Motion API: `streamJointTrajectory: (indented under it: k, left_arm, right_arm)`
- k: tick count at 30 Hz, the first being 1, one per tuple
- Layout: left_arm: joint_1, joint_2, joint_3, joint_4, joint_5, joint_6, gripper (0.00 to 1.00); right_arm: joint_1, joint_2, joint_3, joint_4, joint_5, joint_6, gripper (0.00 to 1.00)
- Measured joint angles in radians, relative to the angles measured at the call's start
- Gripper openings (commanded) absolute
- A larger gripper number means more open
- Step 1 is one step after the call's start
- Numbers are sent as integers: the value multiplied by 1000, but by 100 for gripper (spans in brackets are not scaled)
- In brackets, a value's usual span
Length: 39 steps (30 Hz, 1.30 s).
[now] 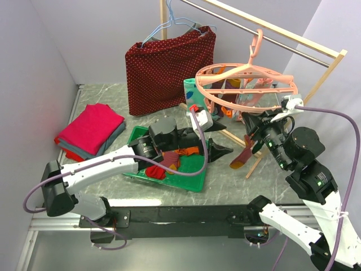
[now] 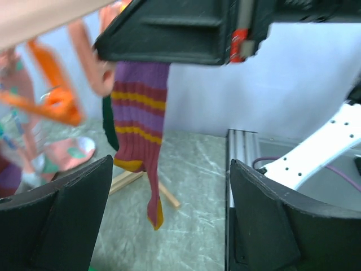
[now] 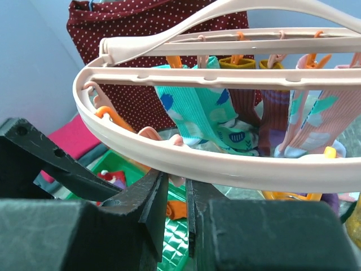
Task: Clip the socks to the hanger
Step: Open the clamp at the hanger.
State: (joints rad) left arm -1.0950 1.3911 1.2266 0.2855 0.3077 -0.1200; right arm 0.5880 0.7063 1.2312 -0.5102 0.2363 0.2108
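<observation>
The pink hanger [image 1: 246, 84] hangs from the rod by its hook, its ring [image 3: 237, 166] crossing the right wrist view. My right gripper [image 3: 184, 195] is shut on one of its pink clip pegs [image 3: 177, 180] under the ring. A purple-orange striped sock [image 2: 137, 127] hangs from the hanger [image 1: 243, 154]. My left gripper [image 2: 169, 217] stands open and empty just in front of this sock, its fingers [image 2: 62, 214] wide apart. Teal patterned socks [image 3: 200, 113] hang clipped inside the ring. A red sock [image 1: 158, 170] and an orange sock [image 3: 177, 210] lie in the green tray [image 1: 189, 180].
A dark-red dotted cloth [image 1: 169, 68] hangs on a light-blue wire hanger at the back. A folded pink-red cloth stack [image 1: 90, 131] lies at the left. The wooden rack's rail [image 1: 271, 31] and its foot [image 2: 135, 178] stand around the hanger.
</observation>
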Motion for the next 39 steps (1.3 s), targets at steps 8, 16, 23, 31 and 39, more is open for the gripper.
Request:
streamJointTrajectory:
  k: [8,16,23,31,39]
  left_arm:
    - [0,80,114,10,152,-15,79]
    - [3,127,138,38,137,-16,78]
    - [39,173,154,73,66,-16,78]
    - [61,204,183,108,50,-24,72]
    - [71,226,226,145,80,-50,58]
  right_arm:
    - [0,6,21,-21,-18,-23,0]
    - [0,6,21,-22,-27,-27,0]
    - [-2,9,32,-25,-44,-32,0]
    - [-4,10,33,-28,-47,-37,0]
    - [-4,10,33,-25,-54,-37,1]
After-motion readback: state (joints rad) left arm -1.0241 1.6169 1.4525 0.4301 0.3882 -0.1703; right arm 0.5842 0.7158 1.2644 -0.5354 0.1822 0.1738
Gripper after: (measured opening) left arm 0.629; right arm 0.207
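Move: The pink clamp at the near edge of the hanger is about 6 cm ahead of the left hand, 6 cm to its right and 5 cm higher, right under the rim. An orange clamp sits farther along the rim, roughly 10 cm ahead, 2 cm right and 4 cm above the left hand. The striped sock hangs with its middle some 3 cm ahead, 9 cm right and 1 cm below. From the right hand the pink clamp is about 1 cm ahead and 2 cm left, at fingertip height. The pink clamp is approached by the open left hand, which first backs off about 2 cm while rising and easing right, turning some 10 degrees clockwise. It then sweeps about 6 cm forward under the rim, undoing that turn, and finally rises with its fingers partly closing around the clamp. The right hand nearly stays in place, keeping its pinch on the sock's top beside the clamp. ##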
